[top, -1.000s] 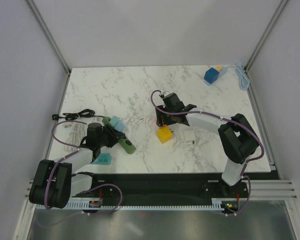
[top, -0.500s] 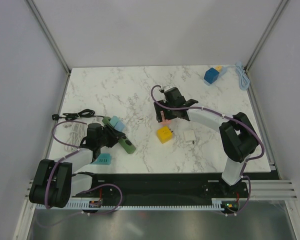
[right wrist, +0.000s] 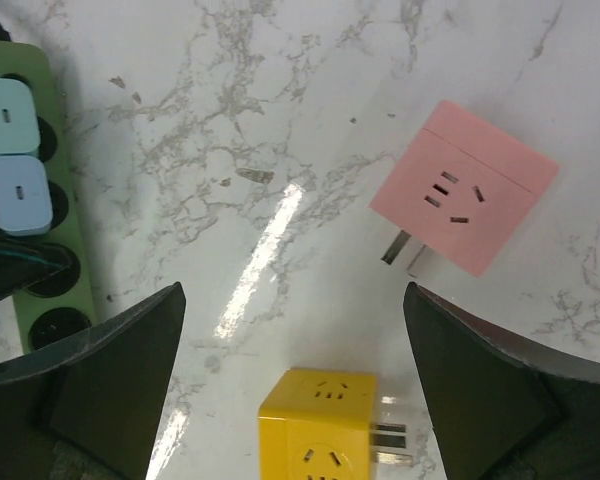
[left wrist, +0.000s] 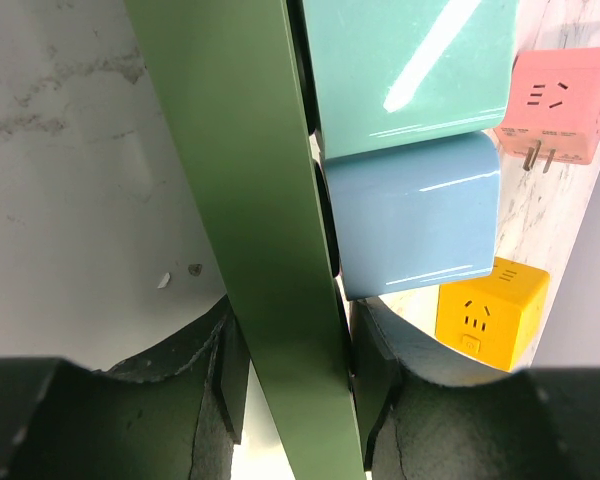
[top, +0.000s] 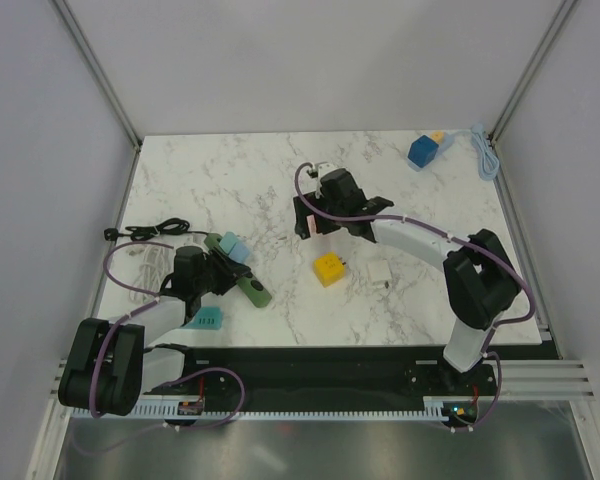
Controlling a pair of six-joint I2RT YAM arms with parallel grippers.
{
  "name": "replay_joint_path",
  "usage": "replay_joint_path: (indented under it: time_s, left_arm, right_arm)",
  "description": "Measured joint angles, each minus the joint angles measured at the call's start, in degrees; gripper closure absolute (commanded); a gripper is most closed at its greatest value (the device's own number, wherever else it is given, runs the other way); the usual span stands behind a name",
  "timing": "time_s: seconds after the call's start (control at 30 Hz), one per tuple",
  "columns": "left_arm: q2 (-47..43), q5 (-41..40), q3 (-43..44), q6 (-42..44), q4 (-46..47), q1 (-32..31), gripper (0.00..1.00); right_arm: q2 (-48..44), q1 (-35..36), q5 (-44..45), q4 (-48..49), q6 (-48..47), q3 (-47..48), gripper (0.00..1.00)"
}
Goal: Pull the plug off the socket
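The socket is a green power strip [left wrist: 250,200] lying at the left of the table [top: 252,288]. A teal plug [left wrist: 405,70] and a light blue plug [left wrist: 415,215] sit side by side in it, both also in the right wrist view, teal [right wrist: 5,115] and blue [right wrist: 20,190]. My left gripper [left wrist: 290,370] is shut on the strip's middle. My right gripper [right wrist: 292,330] hangs wide open above the table, with nothing between its fingers. Below it, apart from the strip, lie a pink cube plug [right wrist: 465,190] with bare prongs and a yellow cube plug [right wrist: 320,425].
A white cube [top: 380,273] lies right of the yellow cube [top: 329,268]. A blue block [top: 424,150] and a pale blue cable [top: 485,150] are at the back right. Black [top: 145,232] and white [top: 155,262] cables lie at the left, and a small teal piece [top: 208,319] near the front edge.
My right gripper has opened, let go of the pink cube plug and drawn back and to the left, away from it. The left gripper and the strip have not moved.
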Motion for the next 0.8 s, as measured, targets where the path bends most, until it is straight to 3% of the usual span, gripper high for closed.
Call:
replay_joint_path:
  time_s: [0.33,0.63,0.7,0.8]
  left_arm:
    - [0.0,0.2,0.0,0.0,0.0,0.0,0.98]
    - [0.0,0.7,-0.4,0.0,0.6,0.2,0.98]
    - [0.0,0.7,-0.5,0.0,0.7,0.2,0.98]
    - [0.0,0.8,-0.5,0.0,0.7,0.2,0.98]
  right_arm:
    - [3.8,8.9,-5.6,8.5,6.1,5.6,0.05]
    - [14.4,13.2,-10.1,14.3,12.3,9.0,0.21]
    - [15.9,13.2,-10.7,14.8,12.9,9.0,0.33]
    - [17.4,13.1,-11.3,15.5,14.0,9.0,0.35]
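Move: Down to the right hand's left, the light blue plug in the green power strip lies about 19 cm left, 5 cm back and 6 cm below. The teal plug sits next to it, about 4 cm farther left and 3 cm farther out. The pink plug is roughly 7 cm ahead and 5 cm right of this hand, the yellow one 7 cm back and 6 cm right. From the left hand, the blue plug is some 4 cm ahead, 2 cm left and 2 cm up. Sweeping left by about 16 cm and back 6 cm, the right hand leaves the pink plug for the blue one, rising nearly 4 cm on the way before sinking about 7 cm over the strip. It turns some 15 degrees counter-clockwise, its left side lifting, while the wide-open fingers close by about a third, without visible contact. The left hand stays put, still pinching the strip beside the blue plug. ##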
